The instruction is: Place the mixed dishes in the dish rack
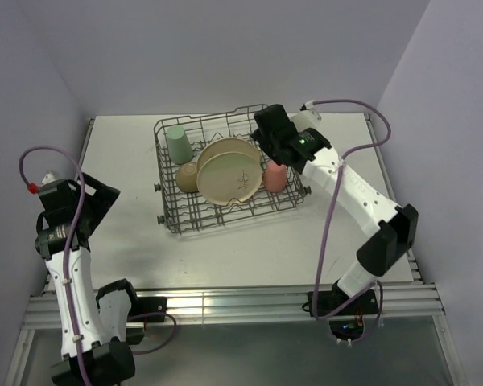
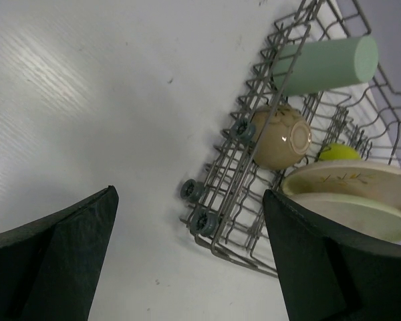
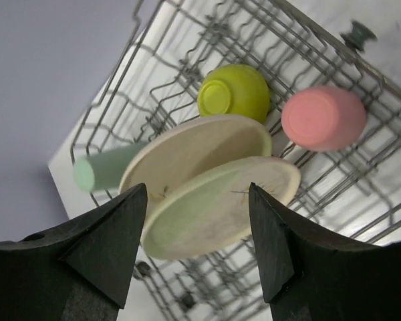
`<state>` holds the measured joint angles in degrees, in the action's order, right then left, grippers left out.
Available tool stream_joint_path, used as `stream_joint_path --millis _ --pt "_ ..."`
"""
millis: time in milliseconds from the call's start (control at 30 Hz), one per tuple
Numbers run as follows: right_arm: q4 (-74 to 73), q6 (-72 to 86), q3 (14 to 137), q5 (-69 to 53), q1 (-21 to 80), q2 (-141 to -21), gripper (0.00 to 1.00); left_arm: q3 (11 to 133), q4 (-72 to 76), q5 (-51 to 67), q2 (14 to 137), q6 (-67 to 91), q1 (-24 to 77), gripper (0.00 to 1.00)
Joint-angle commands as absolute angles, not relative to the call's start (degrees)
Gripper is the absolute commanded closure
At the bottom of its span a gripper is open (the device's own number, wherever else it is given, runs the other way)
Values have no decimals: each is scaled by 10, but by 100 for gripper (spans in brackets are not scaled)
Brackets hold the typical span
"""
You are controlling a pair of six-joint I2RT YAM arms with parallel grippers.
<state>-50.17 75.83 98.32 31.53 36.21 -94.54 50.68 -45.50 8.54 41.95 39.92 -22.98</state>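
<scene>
The grey wire dish rack (image 1: 171,223) stands mid-table. Inside it lean two cream plates (image 1: 225,173), one against the other. A mint-green cup (image 1: 178,145) lies at its far left and a coral-pink cup (image 1: 274,175) at its right. A tan bowl (image 1: 187,177) rests on its side beside the plates. The right wrist view also shows a lime-green bowl (image 3: 234,92) behind the plates (image 3: 217,184). My right gripper (image 1: 267,135) hovers over the rack's far right corner, open and holding nothing (image 3: 198,190). My left gripper (image 1: 103,199) is open left of the rack, over bare table (image 2: 188,194).
Small grey wheels (image 2: 191,190) stick out at the rack's near left corner. A raised rail (image 1: 225,301) runs along the table's near edge. Walls close in at the back and on both sides.
</scene>
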Motion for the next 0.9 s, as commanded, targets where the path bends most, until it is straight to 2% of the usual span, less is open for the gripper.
stream_joint_path --millis 0,167,333,433,500,867 --pt "-343 493 920 337 384 -878 30 546 -413 98 440 381 -186 3" --pt "-272 292 816 233 400 -802 30 628 -410 -41 540 422 20 2" --pt "-247 218 671 192 428 -673 29 668 -414 -120 599 449 152 1" --pt "-254 210 600 217 435 -600 28 651 -395 -112 603 458 196 1" --pt "-253 207 551 214 435 -552 28 638 -404 -150 612 473 222 1" --pt "-211 244 432 143 442 -375 28 548 -346 -182 560 576 347 2"
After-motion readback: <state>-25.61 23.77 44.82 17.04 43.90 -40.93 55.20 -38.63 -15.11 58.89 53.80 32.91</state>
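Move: The dish rack's near-left corner lies about 12 cm to the left hand's right, level with it fore and aft and some 17 cm below. The tan bowl stands roughly 16 cm ahead and 15 cm right of that hand. From the right hand, over the rack, the near-right corner is about 7 cm back, 12 cm right and 22 cm lower; the pink cup is straight ahead by nothing, 4 cm right, and the front plate 4 cm back, 10 cm left. Draw the right gripper back about 17 cm, drifting right, from above the loaded dishes to in front of the rack's near side, turning it counter-clockwise some 45 degrees as its roll comes out. Meanwhile sweep the open left gripper about 20 cm right past the near-left corner, first forward and slightly up, then back and down, yawing it clockwise. Keep both grippers' openings unchanged. ##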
